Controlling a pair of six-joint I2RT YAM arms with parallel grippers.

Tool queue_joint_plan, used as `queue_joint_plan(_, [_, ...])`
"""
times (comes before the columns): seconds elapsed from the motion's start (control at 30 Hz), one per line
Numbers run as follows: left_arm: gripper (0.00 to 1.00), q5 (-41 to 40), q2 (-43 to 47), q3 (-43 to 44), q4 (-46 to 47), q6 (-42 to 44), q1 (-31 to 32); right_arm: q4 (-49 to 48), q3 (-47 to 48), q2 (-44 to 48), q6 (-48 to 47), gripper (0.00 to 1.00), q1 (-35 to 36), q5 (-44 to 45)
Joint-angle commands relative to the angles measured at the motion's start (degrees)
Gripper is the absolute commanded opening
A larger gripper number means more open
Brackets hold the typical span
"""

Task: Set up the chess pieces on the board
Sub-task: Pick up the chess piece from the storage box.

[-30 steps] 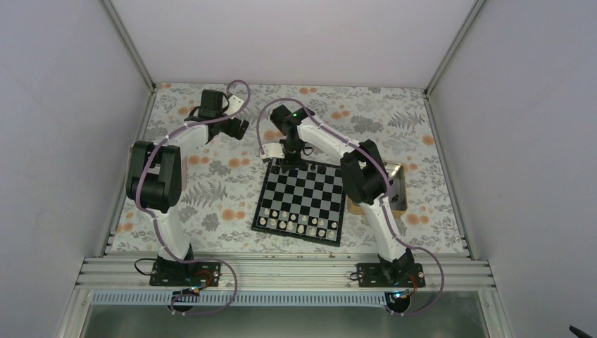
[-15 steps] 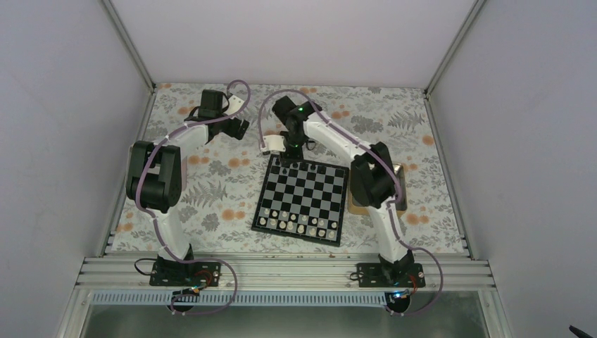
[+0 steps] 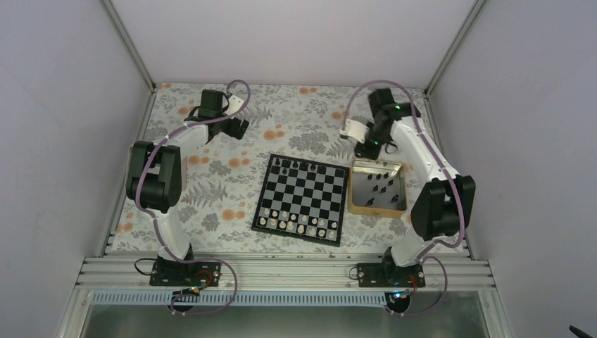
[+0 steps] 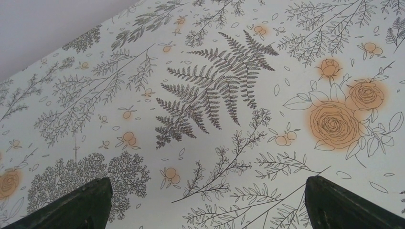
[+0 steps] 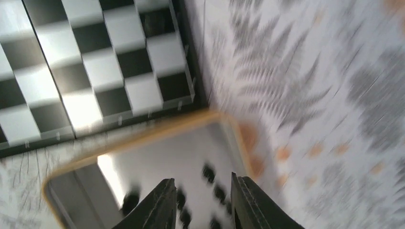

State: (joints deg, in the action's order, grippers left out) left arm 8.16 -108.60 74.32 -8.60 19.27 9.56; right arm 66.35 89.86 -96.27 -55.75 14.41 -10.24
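The board (image 3: 304, 196) lies mid-table, and its corner shows in the right wrist view (image 5: 95, 71). Several black chess pieces (image 3: 283, 163) stand along its far edge. White chessmen (image 3: 296, 224) fill its near rows. More black chess pieces (image 3: 381, 182) lie in the tan-rimmed tray (image 3: 350, 187), blurred in the right wrist view (image 5: 208, 172). My right gripper (image 3: 365, 149) hangs over the tray's far edge. It is open (image 5: 203, 193) with nothing between its fingers. My left gripper (image 3: 239, 129) is at the far left over the cloth, wide open (image 4: 205, 205) and empty.
The floral cloth (image 3: 211, 190) covers the table. Grey walls and aluminium posts close in the back and both sides. The tray's rim (image 5: 143, 136) sits right beside the board's right edge. The right arm's elbow (image 3: 440, 204) stands near the tray's right side.
My right gripper opened at the board's far left corner, leaving a black piece there. It then swung right to the tray. The left arm has not moved.
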Motion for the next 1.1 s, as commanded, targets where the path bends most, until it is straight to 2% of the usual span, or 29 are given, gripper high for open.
queue_joint_plan(0.0, [1.00,0.54,0.78,-0.07,1.30,0.07,-0.20,-2.52,-12.34,5.54,-0.36,0.32,-4.68,4.21])
queue_joint_plan(0.23, [1.00,0.54,0.85,0.00,1.40,-0.19,-0.23,-4.05,-23.67,8.54,0.35,0.32,-6.67,4.78])
queue_joint_plan(0.37, [1.00,0.45,0.78,-0.25,1.52,-0.19,-0.24,-5.63,-30.87,11.05,0.22,0.35,-6.68,6.46])
queue_joint_plan(0.53, [1.00,0.98,0.37,0.41,1.07,-0.48,-0.16,-8.81,-36.45,13.45,0.64,0.35,-6.81,8.52])
queue_joint_plan(1.07, [1.00,0.54,0.88,0.29,1.10,-0.63,-0.02,-13.91,-39.23,11.51,-0.71,0.37,-7.73,11.34])
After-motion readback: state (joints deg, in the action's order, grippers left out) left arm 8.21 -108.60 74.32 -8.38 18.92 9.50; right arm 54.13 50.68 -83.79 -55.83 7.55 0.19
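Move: Back about 11 cm, some 8 cm to the right and 14 cm below the right hand stands the black knight in the storage box. Two pawns stand about 4 cm farther out than the knight, roughly 1 and 4 cm to its right; another piece lies some 8 cm to its right and 1 cm farther out. From the left hand, the knight is roughly 25 cm back, 43 cm right and 7 cm lower. Sweeping down, back and to the right, the right hand drops about 13 cm into the storage box towards the knight, fast at first, then easing while it still drifts a little right. The wrist tips some 20 degrees until the fingers point almost straight down; they stay partly open, close by the knight but not closed on it. ##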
